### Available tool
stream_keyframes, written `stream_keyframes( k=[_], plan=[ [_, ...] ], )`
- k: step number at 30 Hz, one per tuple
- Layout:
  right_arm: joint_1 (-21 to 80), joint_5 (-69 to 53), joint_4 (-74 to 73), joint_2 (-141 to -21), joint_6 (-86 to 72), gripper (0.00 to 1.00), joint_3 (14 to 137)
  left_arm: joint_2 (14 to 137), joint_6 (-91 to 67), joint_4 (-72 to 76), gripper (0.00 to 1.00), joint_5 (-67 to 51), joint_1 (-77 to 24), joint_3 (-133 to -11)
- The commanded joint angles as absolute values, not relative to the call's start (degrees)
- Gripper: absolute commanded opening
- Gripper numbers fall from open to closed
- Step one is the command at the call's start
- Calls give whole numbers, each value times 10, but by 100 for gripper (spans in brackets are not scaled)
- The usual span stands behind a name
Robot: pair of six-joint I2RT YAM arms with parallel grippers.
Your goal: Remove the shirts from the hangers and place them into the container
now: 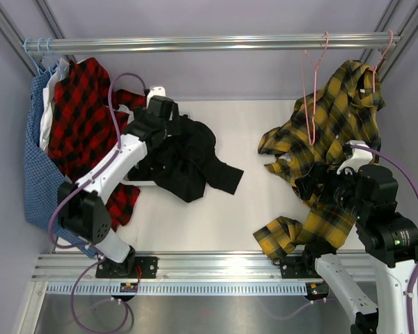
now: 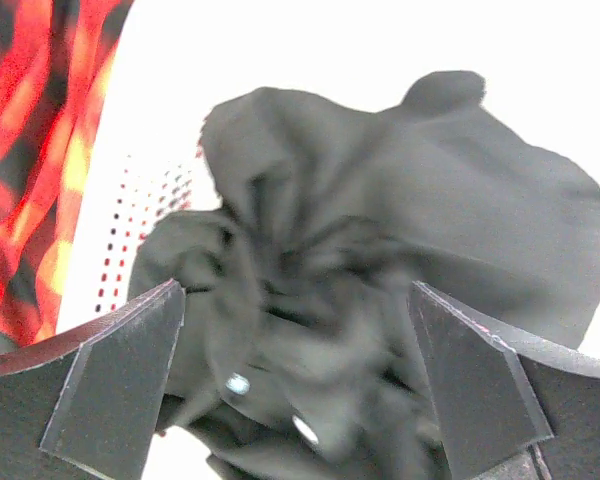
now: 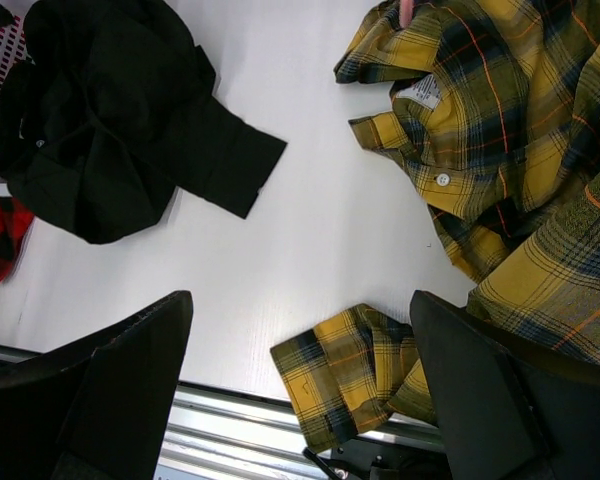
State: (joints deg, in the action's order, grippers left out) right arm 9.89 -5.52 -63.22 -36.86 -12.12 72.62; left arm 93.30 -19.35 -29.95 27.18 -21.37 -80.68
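Observation:
The black shirt [image 1: 191, 163] lies heaped over the white container [image 1: 141, 183], which it mostly hides; a sleeve trails onto the table. My left gripper [image 1: 171, 132] hovers just above it, open, with blurred black cloth [image 2: 380, 230] and white buttons below the parted fingers [image 2: 120, 385], and the container's perforated wall [image 2: 130, 230] to the left. The yellow plaid shirt [image 1: 334, 125] hangs from a pink hanger [image 1: 384, 52] at the right and drapes onto the table. A second pink hanger [image 1: 312, 83] hangs bare. My right gripper [image 1: 313, 188] stands open over the yellow cuff [image 3: 350, 385].
A red-and-black plaid shirt [image 1: 83, 132] and a blue checked shirt [image 1: 38, 160] hang on light blue hangers [image 1: 38, 50] at the left end of the metal rod [image 1: 216, 43]. An aluminium rail [image 1: 216, 268] runs along the table's near edge.

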Motion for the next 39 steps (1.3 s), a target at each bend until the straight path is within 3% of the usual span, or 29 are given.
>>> stream_keyframes(
  k=[1, 11, 20, 33, 37, 39],
  plan=[
    [98, -59, -624, -367, -107, 99, 739, 878, -193, -323, 99, 288, -299, -845],
    [98, -76, -615, -367, -112, 100, 721, 979, -244, -326, 99, 229, -484, -884],
    [98, -93, -619, -367, -116, 100, 713, 1106, -264, -251, 99, 144, -497, -878],
    [98, -105, -625, -367, -119, 100, 715, 1201, -272, -247, 97, 124, -497, -860],
    [98, -107, -626, -366, -120, 99, 715, 1210, -279, -245, 85, 125, -497, -849],
    [97, -105, -625, -364, -120, 100, 716, 1212, -281, -243, 67, 127, -497, -840]
  ],
)
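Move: The black shirt's loose cuff, lying on the table, is about 25 cm right of the left hand, 11 cm back and 18 cm below. The shirt's heap lies nearly beneath that hand, roughly 4 cm right, 1 cm back and 15 cm down, with the container's middle some 5 cm left, 3 cm ahead and 17 cm below. From the idle right hand the cuff is around 32 cm left, 15 cm ahead and 29 cm lower. The black shirt's cuff is what the open left hand swings to: off the heap, about 25 cm right and 10 cm back, first rising some 7 cm over the sleeve, then sinking steeply to the table. The wrist turns about 30 degrees clockwise and tips further down; the fingers, on either side of the cuff, begin closing at the end, still well apart. ##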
